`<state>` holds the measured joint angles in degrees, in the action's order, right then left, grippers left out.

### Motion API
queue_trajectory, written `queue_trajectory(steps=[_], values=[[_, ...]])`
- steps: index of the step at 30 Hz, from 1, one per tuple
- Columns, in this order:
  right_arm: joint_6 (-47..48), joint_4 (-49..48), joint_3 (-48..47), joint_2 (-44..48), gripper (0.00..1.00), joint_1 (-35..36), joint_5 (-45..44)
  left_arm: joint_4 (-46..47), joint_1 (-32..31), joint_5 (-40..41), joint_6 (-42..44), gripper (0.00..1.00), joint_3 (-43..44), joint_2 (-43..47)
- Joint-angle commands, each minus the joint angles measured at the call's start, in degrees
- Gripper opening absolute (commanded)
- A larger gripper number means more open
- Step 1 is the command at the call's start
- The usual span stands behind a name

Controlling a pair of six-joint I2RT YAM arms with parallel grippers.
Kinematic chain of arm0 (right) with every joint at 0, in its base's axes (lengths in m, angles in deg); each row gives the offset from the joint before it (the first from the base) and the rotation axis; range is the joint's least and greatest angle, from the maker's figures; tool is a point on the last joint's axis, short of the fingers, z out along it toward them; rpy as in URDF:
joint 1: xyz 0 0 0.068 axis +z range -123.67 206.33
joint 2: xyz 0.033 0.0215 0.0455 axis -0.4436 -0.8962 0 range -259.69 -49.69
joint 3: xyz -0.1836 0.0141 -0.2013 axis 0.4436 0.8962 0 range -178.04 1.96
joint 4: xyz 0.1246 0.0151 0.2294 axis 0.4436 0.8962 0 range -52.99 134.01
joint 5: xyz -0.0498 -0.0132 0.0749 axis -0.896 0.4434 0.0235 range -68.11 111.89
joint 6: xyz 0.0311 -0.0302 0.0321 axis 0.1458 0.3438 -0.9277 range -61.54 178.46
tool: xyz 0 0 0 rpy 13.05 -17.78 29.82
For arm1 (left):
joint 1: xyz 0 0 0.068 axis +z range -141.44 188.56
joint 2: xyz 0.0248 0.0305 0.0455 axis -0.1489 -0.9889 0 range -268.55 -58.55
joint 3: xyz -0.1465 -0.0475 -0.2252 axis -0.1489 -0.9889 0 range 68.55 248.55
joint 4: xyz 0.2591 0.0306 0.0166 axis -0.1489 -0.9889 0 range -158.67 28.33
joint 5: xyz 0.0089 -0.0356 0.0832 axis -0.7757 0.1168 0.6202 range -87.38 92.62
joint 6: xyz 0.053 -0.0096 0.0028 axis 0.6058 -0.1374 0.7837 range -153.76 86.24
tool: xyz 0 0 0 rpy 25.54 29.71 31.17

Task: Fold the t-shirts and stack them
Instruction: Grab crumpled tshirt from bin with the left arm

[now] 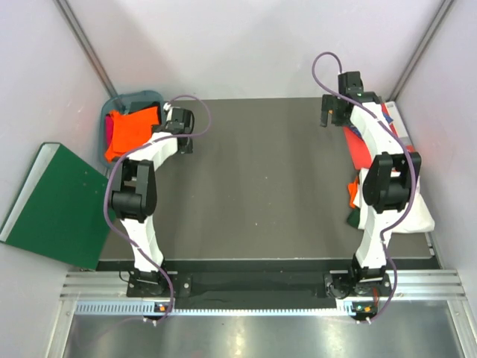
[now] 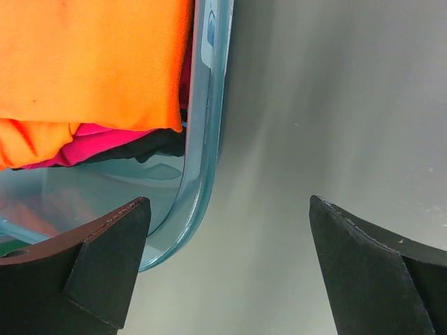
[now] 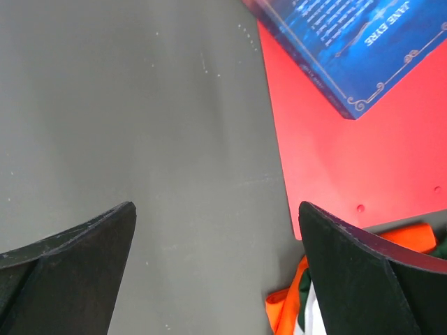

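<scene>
A folded bright orange t-shirt (image 1: 130, 130) (image 2: 91, 63) lies on top in a teal bin (image 1: 138, 98) (image 2: 202, 139), with crimson fabric (image 2: 105, 139) under it. My left gripper (image 1: 181, 130) (image 2: 228, 202) hangs open just right of the bin's rim, over bare mat, holding nothing. At the right edge lies a loose pile of t-shirts: white (image 1: 417, 212), orange (image 1: 352, 195) (image 3: 286, 307) and a bit of dark green (image 1: 354, 218). My right gripper (image 1: 328, 112) (image 3: 215, 206) is open at the back right, above the mat, left of the pile, with nothing between its fingers.
A stiff dark-green board (image 1: 56, 201) leans off the table's left side. A blue book (image 3: 349, 42) lies on a flat red one (image 3: 349, 160) at the back right, next to the shirt pile. The dark mat (image 1: 261, 179) spans the middle between the arms.
</scene>
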<state>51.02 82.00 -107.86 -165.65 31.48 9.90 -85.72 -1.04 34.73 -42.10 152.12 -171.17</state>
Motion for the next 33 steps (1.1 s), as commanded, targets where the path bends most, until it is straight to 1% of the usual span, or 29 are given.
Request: queue_trajectory(steps=[1,3,4,6,7,8,9,10,11,13,14,15,19,22,26,28,30,33], values=[[0.2,-1.8,1.4,3.7,1.0,1.6,-1.1,-1.0,-0.1,-4.9,-4.5,0.99,2.1,3.7],[0.1,-1.7,1.7,4.0,1.0,2.2,-1.2,-3.0,-0.4,-6.1,-3.4,0.99,4.3,2.9],[0.3,-1.7,1.7,3.9,1.0,2.9,-1.3,-5.4,-0.6,-6.3,-1.3,0.99,5.2,2.5],[0.8,-1.5,1.5,3.5,1.0,3.5,-2.2,-8.4,-0.2,-8.6,-1.2,0.99,9.1,0.9],[0.9,-1.4,1.3,3.4,1.0,4.1,-2.8,-11.2,-0.1,-8.7,-1.5,0.99,10.5,0.3],[1.1,-1.1,1.0,3.0,1.0,4.3,-3.1,-11.8,0.0,-8.7,-1.0,0.99,12.6,-0.2],[1.5,-1.0,0.4,2.8,0.99,4.7,-3.7,-11.9,0.0,-7.9,-0.4,0.99,13.1,-1.0],[1.6,-0.8,0.2,2.8,1.0,5.3,-4.6,-12.1,0.0,-4.5,-0.6,0.99,13.5,-1.5],[1.6,-0.7,0.0,2.8,1.0,5.4,-4.8,-14.3,0.4,-3.8,-0.6,0.99,15.5,-2.2],[2.1,-0.5,-0.4,2.8,1.0,6.1,-5.5,-15.0,1.3,-3.9,-1.6,0.99,16.5,-3.7],[2.3,-0.5,-0.5,2.8,1.0,6.3,-5.8,-15.5,2.6,-6.1,-1.7,0.99,17.8,-4.2],[2.5,-0.4,-0.7,2.9,1.0,6.5,-6.3,-15.6,3.0,-6.2,-2.0,0.99,18.3,-4.6],[3.0,-0.5,-1.3,3.2,1.0,6.7,-7.2,-15.0,6.3,-3.5,-3.3,0.99,22.0,-5.7],[2.9,-0.8,-1.5,3.1,1.0,6.7,-7.3,-12.9,9.2,-4.3,-3.0,0.99,23.8,-6.7],[3.0,0.6,-2.8,2.3,0.99,6.8,-7.2,-12.6,15.5,-7.8,-4.8,0.99,27.8,-10.0],[3.4,1.0,-2.8,2.2,1.0,7.1,-7.3,-12.2,18.6,-13.3,-6.4,0.99,29.4,-10.6],[3.4,1.1,-2.3,2.2,1.0,7.1,-7.5,-10.5,20.1,-17.7,-7.7,0.99,29.5,-10.7],[2.9,1.3,-1.7,2.1,1.0,7.2,-7.6,-8.7,22.3,-21.6,-8.6,0.99,29.4,-10.2]])
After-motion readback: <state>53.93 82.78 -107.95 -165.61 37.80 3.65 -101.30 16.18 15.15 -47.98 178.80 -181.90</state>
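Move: The orange t-shirt lies heaped in the bin about 12 cm left of the left hand, 3 cm ahead and 4 cm lower. The bin's middle is roughly 11 cm left and 3 cm ahead; the magenta cloth lies some 19 cm left and 2 cm ahead, dark cloth about 8 cm left and 9 cm ahead. From the right hand, the orange t-shirt is roughly 65 cm left, level fore-and-aft, 12 cm lower. The open left hand lifts about 5 cm, then swings some 10 cm left over the bin; right drifts left. ##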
